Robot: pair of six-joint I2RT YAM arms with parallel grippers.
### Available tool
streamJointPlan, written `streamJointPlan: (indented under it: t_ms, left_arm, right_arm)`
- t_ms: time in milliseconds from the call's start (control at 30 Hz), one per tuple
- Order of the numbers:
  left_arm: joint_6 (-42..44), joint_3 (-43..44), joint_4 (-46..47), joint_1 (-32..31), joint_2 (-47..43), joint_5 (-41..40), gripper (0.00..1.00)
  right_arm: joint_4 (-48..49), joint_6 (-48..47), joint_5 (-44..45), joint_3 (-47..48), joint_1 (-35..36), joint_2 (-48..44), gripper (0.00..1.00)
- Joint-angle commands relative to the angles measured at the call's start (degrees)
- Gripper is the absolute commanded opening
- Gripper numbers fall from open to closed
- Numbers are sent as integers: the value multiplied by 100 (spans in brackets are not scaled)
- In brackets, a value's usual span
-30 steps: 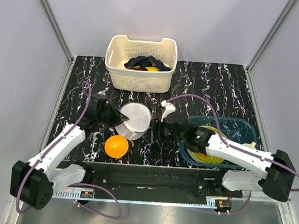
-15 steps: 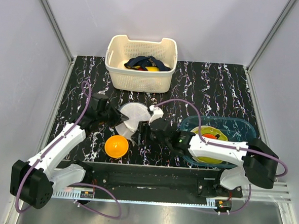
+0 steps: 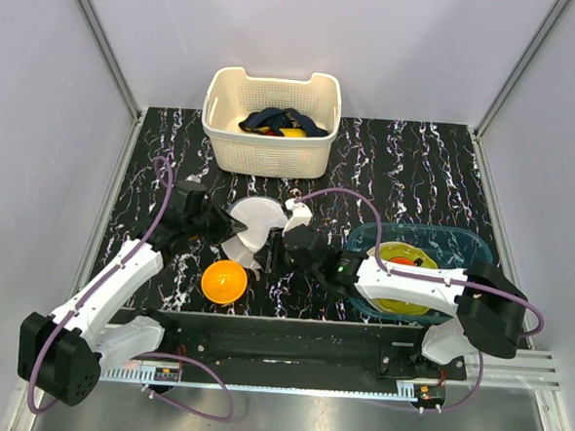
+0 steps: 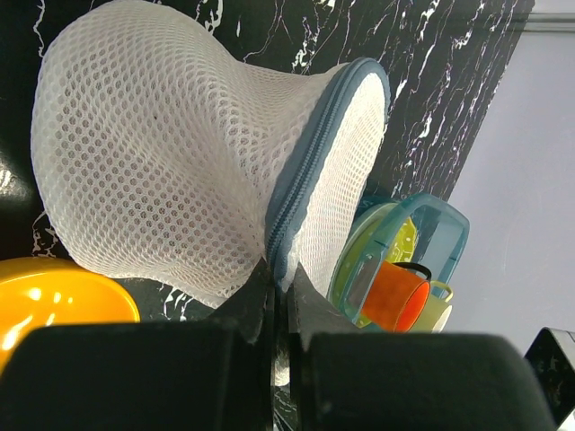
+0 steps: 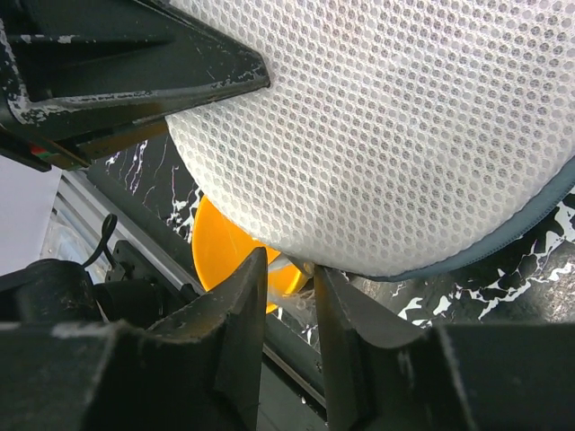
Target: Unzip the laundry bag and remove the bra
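Observation:
The laundry bag (image 3: 255, 223), a white mesh drum with a blue-grey zip seam (image 4: 310, 157), stands tilted on edge near the table's middle left. My left gripper (image 3: 222, 235) is shut on the seam at the bag's left side. From the right, my right gripper (image 3: 271, 257) reaches under the bag (image 5: 386, 126). Its jaws (image 5: 292, 268) stand a narrow gap apart, with the small metal zip pull (image 5: 296, 265) between the tips. The left fingers (image 5: 135, 63) show in the right wrist view. The bra is hidden.
An orange bowl (image 3: 224, 281) sits just in front of the bag. A cream slotted basket (image 3: 269, 154) with dark and yellow clothes stands at the back. A teal bin (image 3: 466, 244) with dishes and an orange cup (image 4: 395, 296) lies under the right arm.
My right gripper has moved left to the bag's lower edge and its jaws have narrowed. The bag is still tilted much as before. The left gripper keeps its hold.

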Motion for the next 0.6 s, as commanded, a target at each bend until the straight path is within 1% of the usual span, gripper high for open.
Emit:
streamJointPlan:
  t_ms: [0, 67, 100, 167, 200, 233, 400, 567]
  left_arm:
    - [-73, -6, 180, -26, -166, -40, 0]
    - [-64, 2, 180, -26, -166, -49, 0]
    - [-64, -15, 171, -26, -175, -49, 0]
    - [-46, -24, 171, -26, -175, -57, 0]
    - [-46, -41, 180, -26, -166, -57, 0]
    - [-38, -33, 171, -26, -166, -66, 0]
    - [173, 99, 5, -17, -104, -206, 0]
    - [594, 493, -232, 1, 45, -303, 0]
  right_arm:
    - [291, 79, 284, 185, 11, 37, 34]
    - [300, 79, 354, 141, 11, 20, 26]
    - [309, 88, 389, 123, 11, -32, 17]
    - [239, 97, 503, 71, 11, -112, 11]
    - [195, 88, 539, 44, 11, -147, 2]
    - [177, 105, 582, 9, 11, -191, 0]
    - [-33, 184, 680, -447, 11, -525, 0]
    - [-183, 211, 592, -1044, 11, -1016, 0]
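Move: The zip pull, on the near rim of the white laundry bag, is already between my right fingertips' open pads, within about 1 cm ahead and to the left, slightly lower. The bag's middle lies some 7 cm ahead of my right hand, about 1 cm left and 3 cm lower; the orange bowl is about 8 cm left, 3 cm back and 11 cm below. From my left hand, the zip pull is roughly 6 cm back, 5 cm right and 2 cm down. I shut my right fingers from partly open and pinch the zip pull, staying nearly still meanwhile, then draw the pull about 3 cm to the right and some 1 cm down, along the bag's near rim and away from the bowl. My left hand stays put and keeps its closed grip on the bag's left side. ##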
